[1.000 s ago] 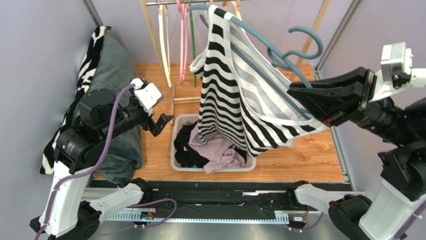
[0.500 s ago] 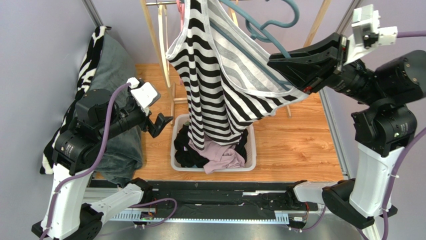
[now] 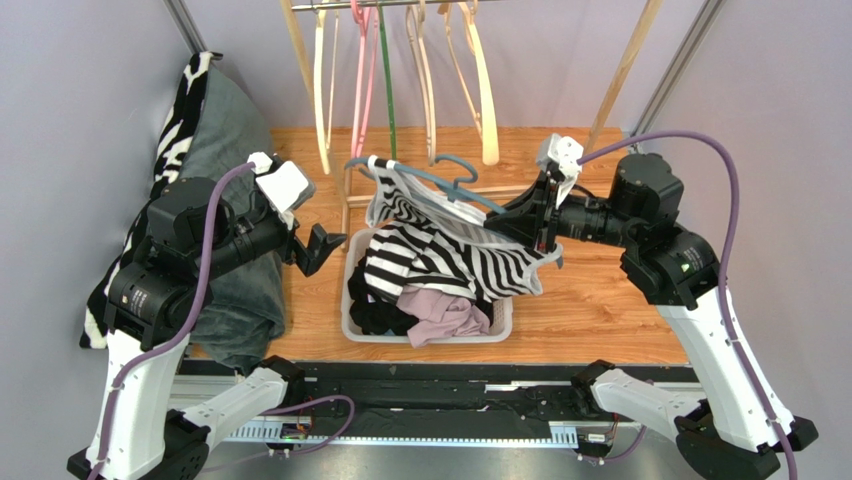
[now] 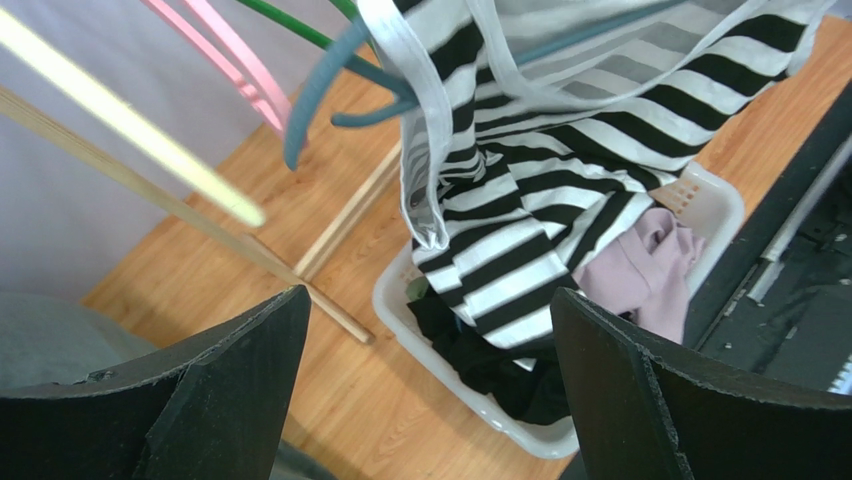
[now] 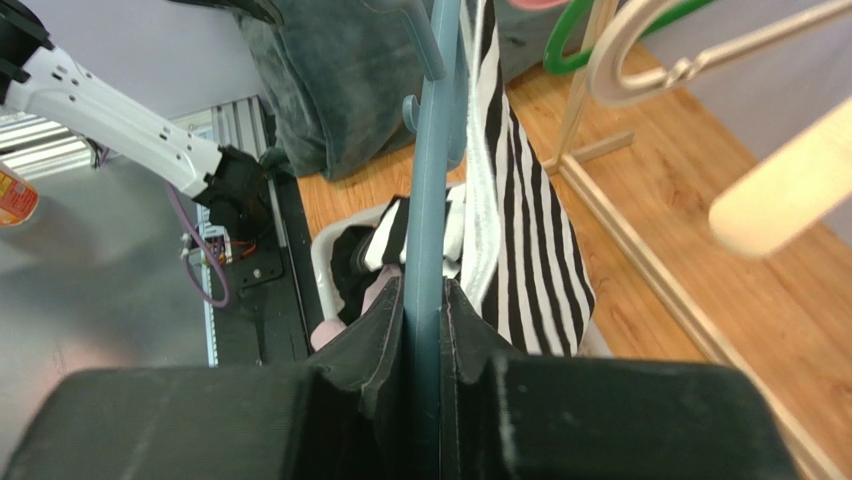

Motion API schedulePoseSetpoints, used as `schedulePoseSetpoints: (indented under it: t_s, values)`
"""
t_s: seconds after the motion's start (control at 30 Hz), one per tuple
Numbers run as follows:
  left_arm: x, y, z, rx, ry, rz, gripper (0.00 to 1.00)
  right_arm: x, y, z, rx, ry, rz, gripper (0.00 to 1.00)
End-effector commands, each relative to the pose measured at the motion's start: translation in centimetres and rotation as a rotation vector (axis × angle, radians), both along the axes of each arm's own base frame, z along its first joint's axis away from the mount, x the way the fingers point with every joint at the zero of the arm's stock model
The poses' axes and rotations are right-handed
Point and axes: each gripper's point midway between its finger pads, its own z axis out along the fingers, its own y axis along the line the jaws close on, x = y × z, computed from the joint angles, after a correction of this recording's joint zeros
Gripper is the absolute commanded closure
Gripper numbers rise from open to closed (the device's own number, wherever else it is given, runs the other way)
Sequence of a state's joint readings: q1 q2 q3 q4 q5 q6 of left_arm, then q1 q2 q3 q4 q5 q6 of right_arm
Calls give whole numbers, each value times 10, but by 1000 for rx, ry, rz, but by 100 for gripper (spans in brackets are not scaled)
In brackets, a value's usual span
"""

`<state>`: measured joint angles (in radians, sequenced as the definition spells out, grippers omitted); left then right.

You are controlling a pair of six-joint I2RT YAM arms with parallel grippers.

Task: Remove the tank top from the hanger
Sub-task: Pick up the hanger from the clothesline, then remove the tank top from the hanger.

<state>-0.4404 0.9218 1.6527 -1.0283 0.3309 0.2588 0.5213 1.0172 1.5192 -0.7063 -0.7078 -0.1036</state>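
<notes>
The black-and-white striped tank top hangs on a teal hanger low over the white basket, and its lower part lies on the clothes inside. My right gripper is shut on the hanger's right arm; in the right wrist view the teal hanger runs straight up from my right gripper, with the tank top draped beside it. My left gripper is open just left of the basket. In the left wrist view the left gripper frames the basket with the tank top above.
A wooden rack behind the basket carries pink, green and wooden hangers. A grey cushion with zebra-print cloth leans against the left wall. Pink and black garments fill the basket. The black rail runs along the near edge.
My right arm has swung the hanger and tank top down from the rack's height to just above the basket, so the hem now rests inside. The left arm has barely moved.
</notes>
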Motion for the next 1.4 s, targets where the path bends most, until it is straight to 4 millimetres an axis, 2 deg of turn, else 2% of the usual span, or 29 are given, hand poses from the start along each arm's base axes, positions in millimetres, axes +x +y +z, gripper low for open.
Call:
schedulePoseSetpoints:
  t_s: [0.0, 0.03, 0.1, 0.13, 0.23, 0.37, 0.47, 0.67, 0.8, 0.87, 1.07, 1.2, 1.37]
  values:
    - [-12, -11, -7, -90, 77, -40, 1, -16, -12, 8, 27, -133, -6, 100]
    - [-12, -15, -22, -107, 136, -45, 1, -18, -12, 4, 28, -118, -4, 100]
    - [-13, -24, -32, -134, 180, -76, 1, -26, -15, -6, 28, -97, 6, 100]
    - [-11, -27, -46, -144, 231, -67, 1, -30, -15, -8, 33, -83, 12, 100]
    - [-9, -31, -54, -167, 260, -68, 1, -43, -17, -18, 30, -48, 46, 100]
    - [-13, -36, -42, -187, 234, -111, 1, -63, -19, -27, 12, -15, 114, 100]
    - [-21, -36, -36, -196, 211, -142, 1, -81, -20, -27, 4, 1, 193, 100]
    - [-35, -34, -36, -208, 194, -171, 1, -97, -20, -27, -12, 24, 271, 100]
    - [-46, -37, -32, -253, 222, -195, 1, -85, -18, -27, 4, 21, 220, 100]
    - [-51, -42, -33, -270, 244, -227, 1, -72, -17, -24, 20, -12, 167, 100]
    - [-53, -49, -51, -306, 337, -243, 1, -57, -11, -10, 93, -39, 114, 100]
    - [-47, -57, -57, -327, 379, -257, 1, -53, -9, -11, 114, -39, 101, 100]
    - [-28, -64, -62, -331, 354, -249, 1, -55, -7, -18, 135, -4, 97, 100]
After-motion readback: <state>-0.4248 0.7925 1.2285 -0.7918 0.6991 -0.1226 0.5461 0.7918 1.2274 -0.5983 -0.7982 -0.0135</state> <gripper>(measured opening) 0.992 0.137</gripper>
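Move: Some 13 cm ahead of the left hand, 12 cm to its right and slightly higher lies the tank top's free shoulder; the hanger's left end is about 15 cm ahead and 5 cm right, also slightly higher. The basket lies roughly 18 cm right, 3 cm ahead and 30 cm below. From the right hand, holding the hanger, that shoulder is some 18 cm left and 10 cm ahead, the basket 14 cm left, 3 cm ahead and 30 cm down. Keeping its grip on the hanger, the right hand draws it back about 8 cm and down 4, then eases forward some 3 cm. The left hand, fingers wide open, dips 7 cm, comes halfway up while backing off, then sinks again while shifting about 5 cm right towards the tank top's free shoulder, its fingers tipping down some 25 degrees. ##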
